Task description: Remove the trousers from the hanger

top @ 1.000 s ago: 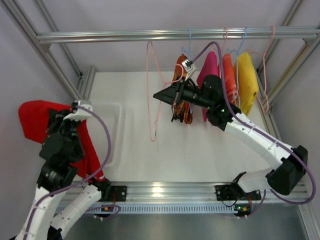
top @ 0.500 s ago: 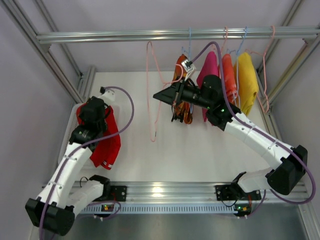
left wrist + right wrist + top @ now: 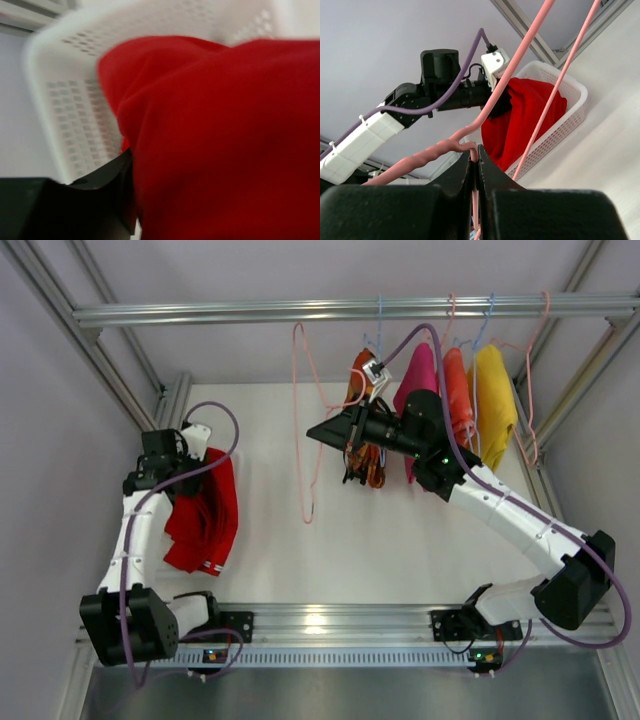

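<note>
The red trousers (image 3: pixel 205 515) lie draped in a white basket (image 3: pixel 70 100) at the left, off the hanger. My left gripper (image 3: pixel 165 455) is at their far end. Red cloth (image 3: pixel 225 140) fills the left wrist view, with one black finger (image 3: pixel 100 185) against it, so the jaws are hidden. In the right wrist view the cloth (image 3: pixel 525 115) lies in the basket as that gripper opens. My right gripper (image 3: pixel 477 150) is shut on the bare pink hanger (image 3: pixel 305 420), pinching its wire (image 3: pixel 520 55). The orange patterned trousers (image 3: pixel 362 380) hang on the rail behind it.
Pink (image 3: pixel 418 380), orange-red (image 3: pixel 458 390) and yellow (image 3: pixel 492 390) garments hang on hangers from the aluminium rail (image 3: pixel 250 312) at the back right. Frame posts run along both sides of the white table.
My left arm swung in from the far left with the red trousers and lowered them into the basket. The right arm and the pink hanger have not moved.
</note>
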### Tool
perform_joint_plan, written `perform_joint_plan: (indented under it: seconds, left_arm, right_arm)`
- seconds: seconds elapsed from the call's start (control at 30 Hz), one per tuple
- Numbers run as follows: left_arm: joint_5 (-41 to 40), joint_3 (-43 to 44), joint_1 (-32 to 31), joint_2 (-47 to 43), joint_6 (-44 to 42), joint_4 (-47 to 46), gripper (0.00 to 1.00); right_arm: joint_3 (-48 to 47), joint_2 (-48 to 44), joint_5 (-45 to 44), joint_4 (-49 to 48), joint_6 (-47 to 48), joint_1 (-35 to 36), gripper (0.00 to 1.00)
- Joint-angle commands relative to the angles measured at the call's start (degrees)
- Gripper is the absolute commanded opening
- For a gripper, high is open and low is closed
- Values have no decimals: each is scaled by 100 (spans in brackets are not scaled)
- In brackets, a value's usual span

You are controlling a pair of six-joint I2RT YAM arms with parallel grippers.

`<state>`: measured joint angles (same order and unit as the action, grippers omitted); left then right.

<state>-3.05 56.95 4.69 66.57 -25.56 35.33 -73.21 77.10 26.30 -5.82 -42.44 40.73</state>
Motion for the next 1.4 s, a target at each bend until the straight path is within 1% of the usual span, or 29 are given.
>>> perform_joint_plan:
  seconds: [0.0, 0.03, 0.07, 0.1, 0.13, 0.17, 0.27, 0.33, 0.37, 0.43, 0.6, 0.63, 0.67, 0.7, 0.73, 0.77, 0.8, 0.87, 0.93, 0.97, 1.0, 1.07, 1.1, 1.17, 1.2, 1.23, 1.27, 1.3, 1.37]
  left_arm:
    - [2534, 167, 619, 111, -203, 1044, 46]
    - [2816, 211, 682, 155, -299, 1176, 52]
    - [3010, 342, 717, 207, -457, 1317, 54]
    - [3377, 430, 822, 269, -554, 1527, 54]
    - [3520, 501, 867, 391, -633, 1851, 56]
    - [3670, 554, 911, 471, -791, 2011, 76]
    - [4171, 835, 1086, 708, -1222, 2731, 99]
    - [4584, 1107, 1262, 761, -1442, 3048, 99]
    - [4742, 1212, 1341, 709, -1626, 3320, 99]
    - [5145, 1536, 1561, 473, -1715, 3471, 99]
    - [5516, 2205, 1605, -134, -1312, 3515, 99]
    - [5595, 2502, 1605, -187, -1224, 3611, 99]
    - [5796, 2688, 1605, -179, -1258, 3778, 99]
    - [5929, 2864, 1605, -153, -1337, 4206, 99]
    - [6165, 3179, 1605, -100, -1433, 4384, 99]
    - [6280, 3278, 1614, -100, -1417, 4508, 99]
    - [6368, 3331, 1597, -187, -1329, 4500, 99]
    - [6457, 3305, 1553, -345, -838, 4212, 99]
    - [6221, 3139, 1273, -590, -260, 3616, 99]
    - [6089, 3060, 1115, -670, -82, 3438, 99]
    - [5836, 3042, 809, -706, 67, 3315, 99]
    - [5615, 3007, 482, -785, 463, 3042, 99]
    - [5309, 2945, 89, -820, 612, 2937, 99]
    - [4939, 2892, -343, -864, 947, 2612, 99]
    - [4719, 2831, -833, -899, 1070, 2480, 99]
    - [4369, 2813, -1029, -882, 1219, 2392, 99]
    - [4235, 2813, -1214, -865, 1307, 2251, 98]
    - [4121, 2822, -1547, -795, 1378, 2180, 98]
    - [3716, 2822, -1934, -750, 1606, 1927, 96]
  right_arm:
    - [-246, -213, 41, 11, 183, -4, 0]
    - [-255, -213, 41, 11, 192, -4, 0]
    - [-273, -213, 41, 11, 200, -4, 0]
    - [-290, -204, 41, 20, 209, -4, 0]
    - [-299, -195, 41, 20, 201, -4, 0]
    - [-317, -178, 41, 29, 201, -4, 0]
    - [-343, -160, 33, 11, 201, -4, 0]
    - [-361, -160, 6, 29, 192, -4, 0]
    - [-369, -178, 6, 37, 192, -4, 0]
    - [-361, -187, -46, 99, 174, -12, 0]
    - [-273, -239, -99, 169, -10, -4, 0]
    - [-255, -239, -108, 169, -36, -4, 0]
    - [-220, -265, -125, 169, -72, -4, 0]
    - [-177, -283, -187, 169, -89, 5, 0]
    - [-167, -301, -231, 204, -124, 5, 0]
    - [-159, -292, -309, 213, -168, 22, 0]
    - [-159, -292, -484, 239, -212, 40, 0]
    - [-202, -187, -626, 301, -413, 84, 0]
    - [-360, -99, -854, 485, -537, 180, 0]
    - [-482, -12, -968, 564, -651, 277, 0]
    - [-553, 33, -1230, 843, -704, 338, 0]
    - [-642, 164, -1460, 986, -914, 531, 0]
    - [-720, 200, -1705, 1030, -985, 593, 0]
    - [-870, 366, -1935, 1249, -1134, 786, 0]
    - [-1036, 419, -2101, 1346, -1179, 831, 0]
    - [-1107, 455, -2199, 1486, -1223, 883, 0]
    - [-1177, 533, -2322, 1549, -1275, 997, 0]
    - [-1291, 569, -2549, 1610, -1276, 1050, 0]
    - [-1467, 674, -2769, 1839, -1320, 1173, 0]
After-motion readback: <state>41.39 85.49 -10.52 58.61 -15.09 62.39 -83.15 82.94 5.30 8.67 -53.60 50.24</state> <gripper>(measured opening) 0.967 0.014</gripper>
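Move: The empty pink hanger stands some 24 cm to the left hand's right, about 4 cm back and 20 cm above it. The red trousers lie heaped just under that hand, roughly 10 cm below, 5 cm back and 3 cm right, in the white basket, whose middle is 5 cm back and 14 cm below, straight under it sideways. The right hand has the hanger by its neck, the hanger's middle about 5 cm to its left, level and in line. Back and right at first, the left hand opens its part-open fingers wide and comes free of the red trousers, then climbs about 18 cm and swings right over the basket's side towards the near half of the hanger, some 20 cm right in all, rolling its left side down and turning clockwise. Late on, the right hand, still pinching the hanger, brings it about 4 cm left, tipping down some 15 degrees. ##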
